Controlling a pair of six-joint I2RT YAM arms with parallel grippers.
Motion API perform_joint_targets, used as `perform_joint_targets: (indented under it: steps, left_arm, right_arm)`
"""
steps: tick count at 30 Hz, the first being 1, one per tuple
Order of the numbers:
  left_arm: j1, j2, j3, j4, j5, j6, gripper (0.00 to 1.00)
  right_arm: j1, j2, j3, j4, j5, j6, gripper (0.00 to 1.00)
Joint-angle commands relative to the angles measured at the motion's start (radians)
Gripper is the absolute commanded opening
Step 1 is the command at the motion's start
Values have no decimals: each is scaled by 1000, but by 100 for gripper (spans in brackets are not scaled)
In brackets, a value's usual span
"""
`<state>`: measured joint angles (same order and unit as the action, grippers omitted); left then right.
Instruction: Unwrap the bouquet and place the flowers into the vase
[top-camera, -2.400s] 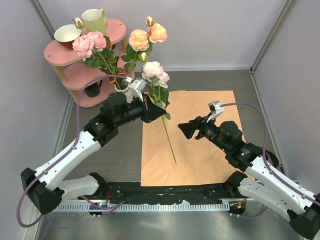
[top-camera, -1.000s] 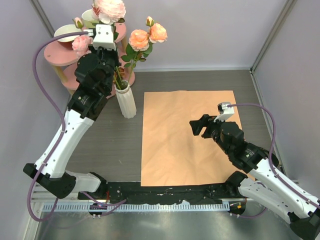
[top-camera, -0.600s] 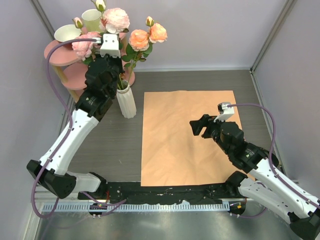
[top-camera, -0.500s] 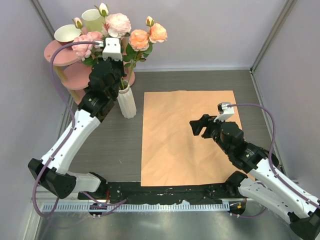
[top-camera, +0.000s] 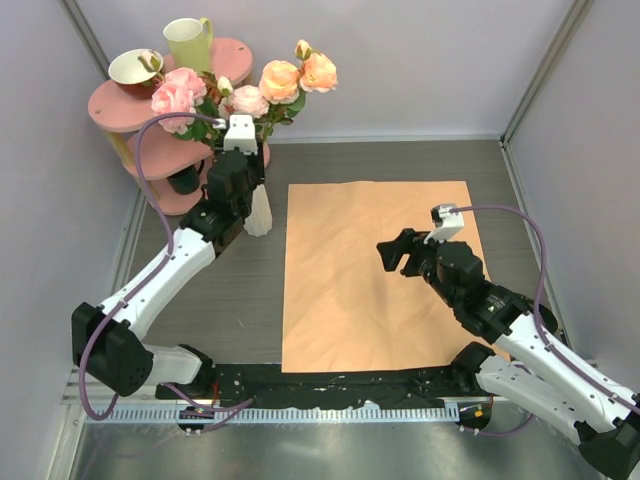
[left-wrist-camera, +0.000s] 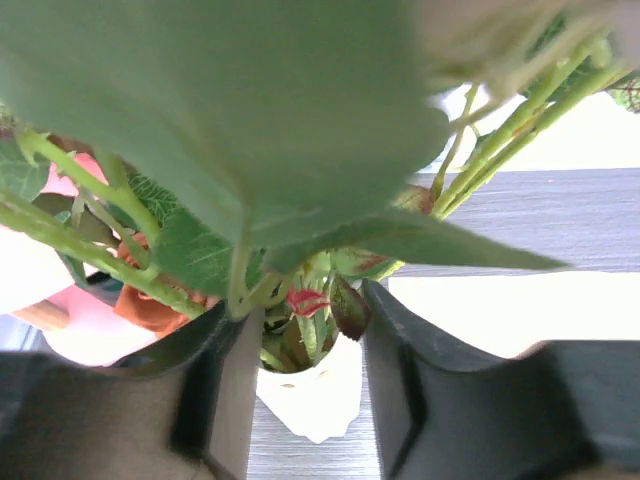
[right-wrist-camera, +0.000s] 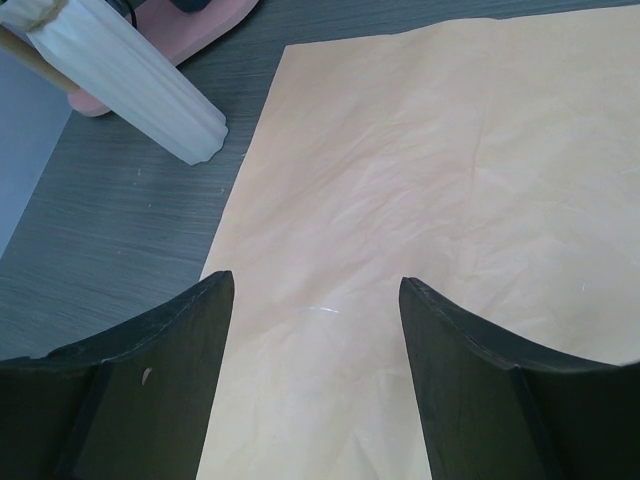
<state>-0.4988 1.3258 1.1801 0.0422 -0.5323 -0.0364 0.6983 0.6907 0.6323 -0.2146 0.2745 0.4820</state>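
The white ribbed vase (top-camera: 261, 214) stands left of the sheet, and the flowers (top-camera: 281, 79) stand in it, pink and peach heads up. My left gripper (top-camera: 248, 198) hovers right over the rim. In the left wrist view the vase (left-wrist-camera: 311, 396) shows between the two fingers, and the left gripper (left-wrist-camera: 305, 312) is open around green stems and leaves (left-wrist-camera: 250, 150). The bouquet's paper (top-camera: 375, 270) lies spread flat, tan-orange side up. My right gripper (top-camera: 386, 254) hangs open over the paper (right-wrist-camera: 450, 180), empty. The right gripper (right-wrist-camera: 315, 290) view also shows the vase (right-wrist-camera: 130, 70).
A pink three-tier stand (top-camera: 108, 106) sits at the back left behind the vase, carrying a yellow-green mug (top-camera: 188, 42) and a cup (top-camera: 135, 67). A dark object (top-camera: 183, 181) sits on its lower tier. Enclosure walls close in on three sides.
My left arm came down from high above the vase, lowering a pink rose into it, and its jaws have parted. The right arm has barely moved.
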Motion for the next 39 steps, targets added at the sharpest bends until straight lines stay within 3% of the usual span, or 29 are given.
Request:
perform_joint_targets:
  steps: [1, 4, 10, 22, 29, 39]
  left_arm:
    - [3, -14, -2, 35, -35, -45, 66]
    - [3, -49, -4, 9, -29, -63, 85]
    - [3, -152, 38, -111, 60, -117, 95]
    - [3, -416, -6, -340, 328, -342, 99]
    - [3, -626, -191, -370, 509, -486, 100]
    - [3, -807, -293, -481, 568, -525, 100]
  right_arm:
    - [1, 13, 30, 23, -3, 15, 73]
    - [1, 21, 30, 24, -3, 18, 73]
    - [1, 52, 35, 32, -15, 21, 73]
    - [0, 128, 43, 37, -32, 44, 73]
    - [1, 132, 89, -80, 101, 29, 73]
    - [1, -32, 130, -282, 302, 4, 75]
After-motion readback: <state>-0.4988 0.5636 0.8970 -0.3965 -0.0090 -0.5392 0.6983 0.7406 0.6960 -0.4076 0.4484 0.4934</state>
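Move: The vase stands almost directly beneath the left gripper, about 2 cm back and 2 cm to its right, its middle some 21 cm lower; the pink rose stem between the fingers already runs towards its mouth. The orange roses are about 8 cm ahead and 8 cm right, roughly 6 cm higher. The pink shelf's middle is some 12 cm ahead, 12 cm left and 15 cm lower. From the right gripper, the vase lies about 14 cm ahead, 28 cm left and 11 cm lower. Finish spreading the left fingers to fully open so they come free of the rose stem, then draw the gripper straight back from the vase about 20 cm, arching up some 7 cm and sinking again, while it turns clockwise and its left side rolls down, each about 30 degrees. Keep the right gripper empty above the paper: lower it about 4 cm, then swing it 5 cm right, rising slightly. ##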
